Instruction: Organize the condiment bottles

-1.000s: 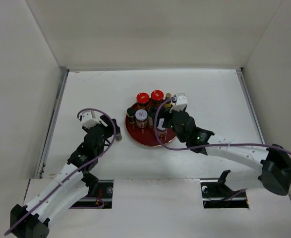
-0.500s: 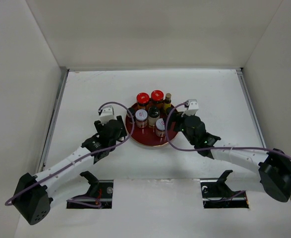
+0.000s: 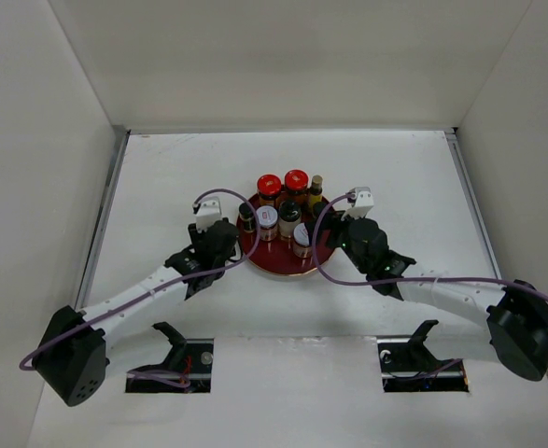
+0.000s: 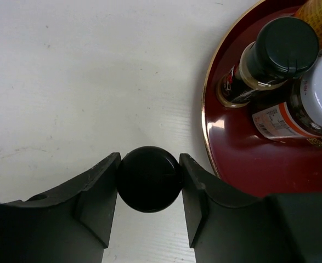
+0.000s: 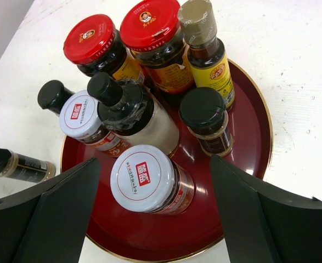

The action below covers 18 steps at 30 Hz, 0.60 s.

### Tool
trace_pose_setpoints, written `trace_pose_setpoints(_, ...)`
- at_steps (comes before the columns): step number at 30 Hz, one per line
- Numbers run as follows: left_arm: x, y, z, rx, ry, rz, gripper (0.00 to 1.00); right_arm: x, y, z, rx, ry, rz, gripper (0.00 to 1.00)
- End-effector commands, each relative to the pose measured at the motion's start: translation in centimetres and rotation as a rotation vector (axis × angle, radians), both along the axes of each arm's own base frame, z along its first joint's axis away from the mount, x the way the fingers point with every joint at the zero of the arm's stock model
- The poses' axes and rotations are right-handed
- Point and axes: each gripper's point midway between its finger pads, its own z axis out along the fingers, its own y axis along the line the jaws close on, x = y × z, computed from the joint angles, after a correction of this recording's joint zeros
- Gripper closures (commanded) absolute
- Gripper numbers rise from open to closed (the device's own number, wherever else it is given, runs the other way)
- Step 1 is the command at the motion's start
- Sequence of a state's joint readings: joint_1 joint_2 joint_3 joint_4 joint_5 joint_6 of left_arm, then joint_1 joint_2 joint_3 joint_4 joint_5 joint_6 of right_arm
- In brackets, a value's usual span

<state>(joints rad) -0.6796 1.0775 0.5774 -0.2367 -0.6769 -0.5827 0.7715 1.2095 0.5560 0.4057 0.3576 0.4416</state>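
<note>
My left gripper [image 4: 150, 164] is shut on a small black-capped bottle [image 4: 148, 178], just left of the round dark red tray [image 4: 243, 164], over the white table. The same bottle [image 5: 26, 167] shows at the left edge of the right wrist view. On the tray stand two red-lidded jars [image 5: 89, 38] [image 5: 150, 22], a slim amber gold-capped bottle [image 5: 202, 33], two white-lidded jars [image 5: 144, 178] [image 5: 81, 112] and several dark-capped ones. My right gripper [image 5: 155, 161] stands open at the tray's near right, its fingers wide on either side of the nearer white-lidded jar without touching it.
White walls close in the table on the left, back and right. From above, the tray [image 3: 278, 261] sits mid-table between the left gripper [image 3: 229, 250] and the right gripper [image 3: 332, 241]. Purple cables loop over both wrists.
My left arm has swung right, coming down over the small bottle by the tray's left rim, and its jaws have closed on it. The right gripper has drawn back from over the tray and stays open.
</note>
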Motion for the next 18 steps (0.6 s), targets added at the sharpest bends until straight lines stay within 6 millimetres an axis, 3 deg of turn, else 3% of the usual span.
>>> trace_pose_setpoints(1, 1.4, -0.9, 3.9, -0.047, -0.1, 0.007, 0.72, 0.4, 0.4, 2.0, 0.064, -0.05, 0.005, 0.13)
trace_pose_setpoints(6, 0.6, -0.8, 8.6, -0.082, -0.181, -0.012, 0.74, 0.4, 0.3, 2.0, 0.065, -0.051, 0.003, 0.13)
trace_pose_setpoints(10, 0.3, -2.8, 10.9, -0.131, -0.212, -0.07, 0.74, 0.4, 0.2, 2.0, 0.068, -0.052, 0.002, 0.13)
trace_pose_setpoints(18, 0.5, -9.4, 10.2, -0.16, -0.193, -0.203, 0.74, 0.7, -0.6, 1.9, 0.08, -0.059, -0.028, 0.12)
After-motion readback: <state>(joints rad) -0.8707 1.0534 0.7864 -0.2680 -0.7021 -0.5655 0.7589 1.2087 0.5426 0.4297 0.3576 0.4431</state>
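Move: The left gripper has the small black-capped bottle pinched by its cap, still standing on the table. The bare near-left floor of the red tray lies some 13 cm to the hand's right, about 1 cm farther out and 7 cm below. The green-capped bottle stands roughly 8 cm ahead and 7 cm right, the left white-lid jar about 6 cm ahead and 12 cm right. From the right hand, that bare floor is some 14 cm left, 2 cm back and 13 cm down. Lift the left gripper almost straight up first, about 10 cm, keeping its pinch on the black cap so the bottle clears the table. Near the top swing it right some 7 cm towards the bare near-left part of the tray, turning about 10 degrees clockwise with the fingers tipping slightly up, and begin to sink at the end. ##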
